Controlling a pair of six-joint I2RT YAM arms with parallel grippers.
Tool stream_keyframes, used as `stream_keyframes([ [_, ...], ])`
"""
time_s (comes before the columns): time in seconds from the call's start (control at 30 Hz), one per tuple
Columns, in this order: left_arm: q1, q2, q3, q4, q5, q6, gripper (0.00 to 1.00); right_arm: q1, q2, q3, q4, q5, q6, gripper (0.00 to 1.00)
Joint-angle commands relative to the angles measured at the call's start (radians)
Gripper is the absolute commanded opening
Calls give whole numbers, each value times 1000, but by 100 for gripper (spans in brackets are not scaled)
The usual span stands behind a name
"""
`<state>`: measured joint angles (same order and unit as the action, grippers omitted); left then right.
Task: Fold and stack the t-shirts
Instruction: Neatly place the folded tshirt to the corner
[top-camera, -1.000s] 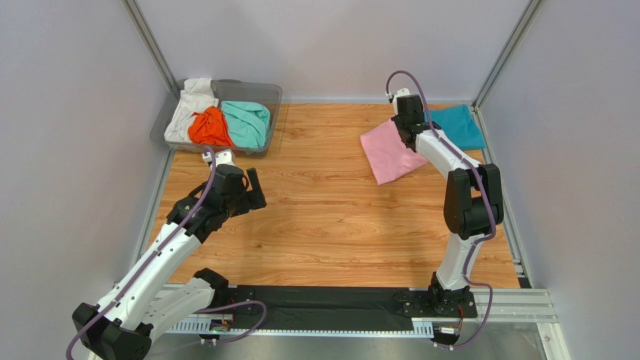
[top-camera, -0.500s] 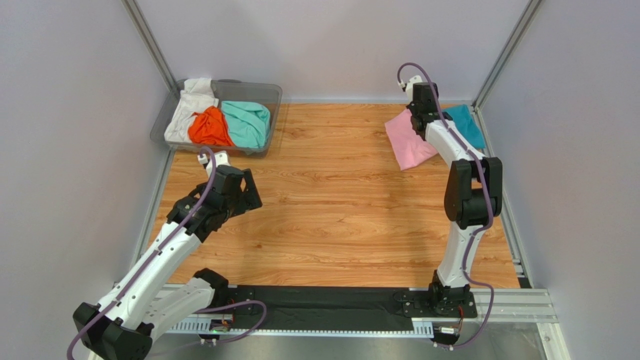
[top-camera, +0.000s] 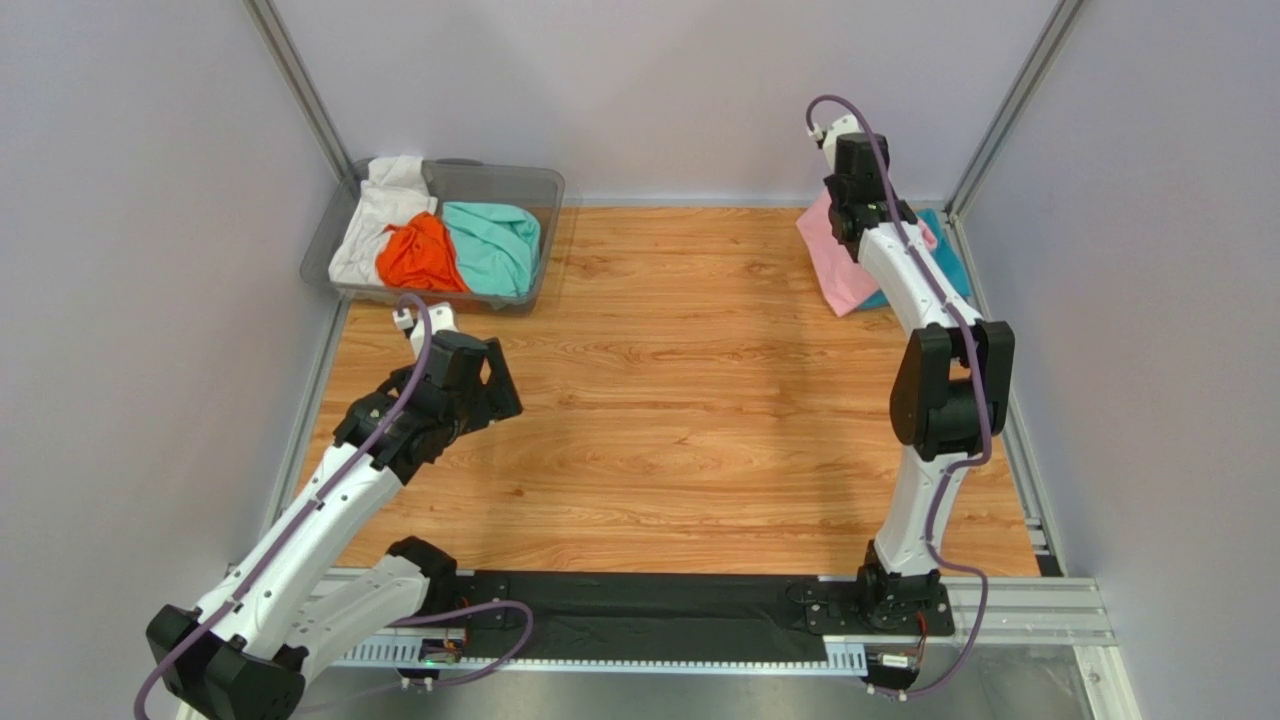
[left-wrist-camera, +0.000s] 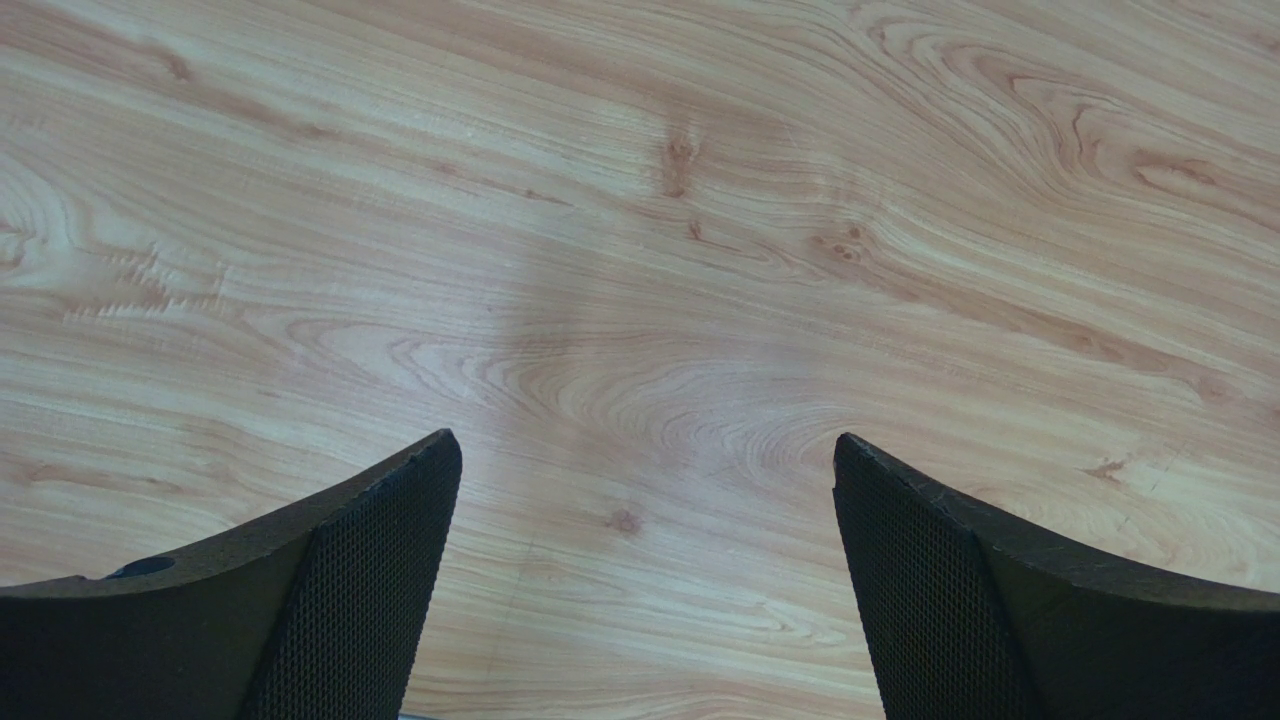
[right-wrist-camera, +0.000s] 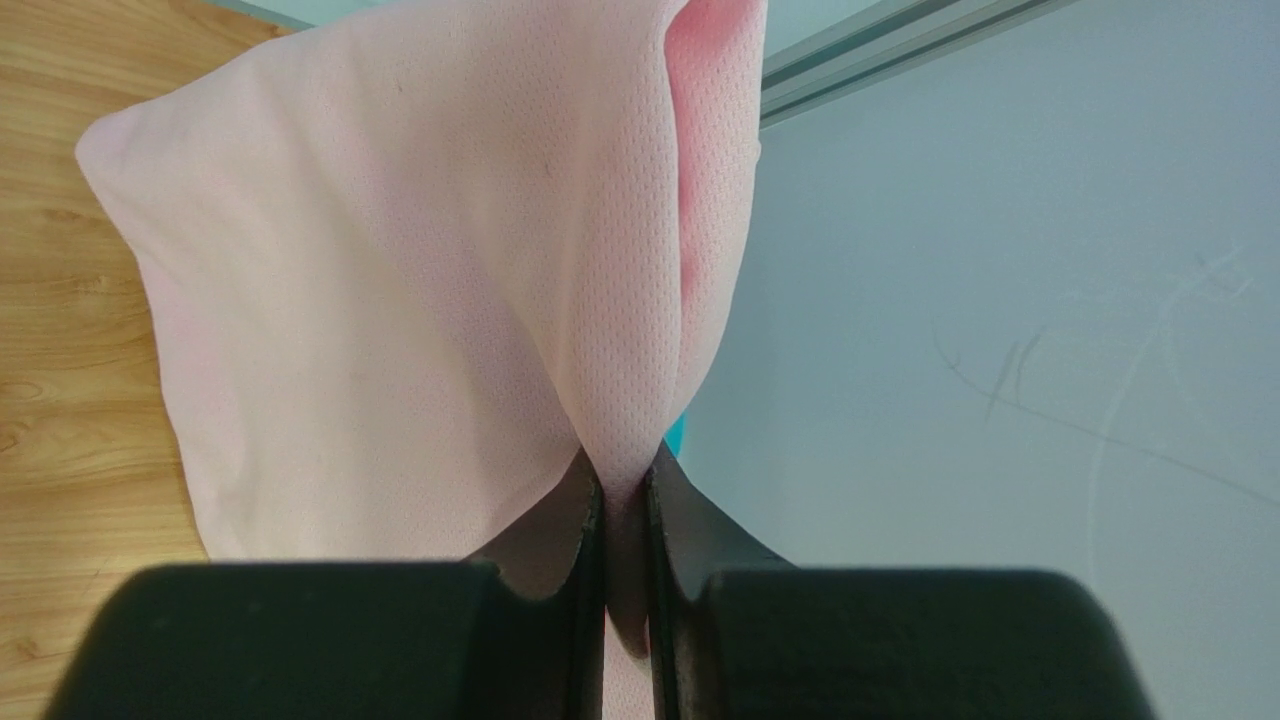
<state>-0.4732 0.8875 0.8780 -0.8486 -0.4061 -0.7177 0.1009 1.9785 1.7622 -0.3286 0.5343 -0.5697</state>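
The light pink t-shirt (top-camera: 831, 258) hangs folded from my right gripper (top-camera: 858, 207), which is shut on a pinch of its fabric (right-wrist-camera: 624, 473) at the table's far right corner. The pink t-shirt (right-wrist-camera: 376, 270) drapes away from the jaws and covers most of the teal-blue t-shirt (top-camera: 944, 249). Only a sliver of that teal shirt (right-wrist-camera: 678, 435) shows beside the fingers. White (top-camera: 376, 218), orange (top-camera: 418, 255) and mint-green (top-camera: 493, 243) t-shirts lie bunched in the bin. My left gripper (top-camera: 493, 387) hovers open over bare wood (left-wrist-camera: 646, 450), holding nothing.
A clear grey plastic bin (top-camera: 544, 183) stands at the far left corner. Grey walls and metal frame rails enclose the wooden table (top-camera: 676, 405) on three sides. The right wall is close behind my right gripper.
My right gripper has carried the pink t-shirt rightward and farther back, over the teal-blue one. The left arm has barely shifted.
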Motion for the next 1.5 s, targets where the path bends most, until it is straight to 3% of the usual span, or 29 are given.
stream_keyframes([
  [0.0, 7, 1, 29, -1, -17, -12, 100, -17, -56, 85, -7, 38, 7, 0],
  [0.5, 11, 33, 33, 3, -31, -11, 100, -79, 37, 192, -102, -36, 56, 0],
  [1.2, 27, 183, 99, -21, -34, -15, 100, -253, 411, 473, -27, -109, 37, 0],
  [1.27, 28, 188, 102, -26, -37, -15, 100, -260, 436, 485, -24, -128, 53, 11],
  [1.3, 28, 189, 104, -29, -39, -15, 100, -263, 456, 490, -9, -125, 71, 23],
  [1.33, 30, 191, 105, -29, -39, -15, 100, -265, 465, 493, -3, -122, 80, 54],
  [1.37, 30, 195, 108, -32, -42, -15, 100, -270, 473, 497, 2, -122, 83, 71],
  [1.4, 30, 197, 119, -36, -40, -15, 100, -271, 486, 500, 35, -102, 108, 95],
  [1.47, 30, 202, 134, -41, -39, -14, 100, -277, 497, 513, 45, -68, 128, 100],
])
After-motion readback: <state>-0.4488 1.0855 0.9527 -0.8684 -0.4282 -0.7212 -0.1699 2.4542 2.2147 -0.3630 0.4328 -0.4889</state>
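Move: Beneath the right hand, which still pinches the pink t-shirt, the folded blue t-shirt lies about 5 cm ahead, 5 cm to its right and some 18 cm below. The pink cloth hangs down and to the left, its middle roughly 6 cm left, 2 cm ahead and 9 cm below. The table's far right corner is about 16 cm ahead and 17 cm right. For the idle left hand, the blue t-shirt is some 37 cm ahead and 76 cm right. Carrying the pinched pink t-shirt over the blue one, the right hand first rises about 4 cm, then swings right and sinks while reaching forward, ending some 15 cm farther right, 7 cm farther out and 10 cm lower, close by the right wall. The wrist turns clockwise a little, and at the end the fingers spring wide open and let go of the cloth. ##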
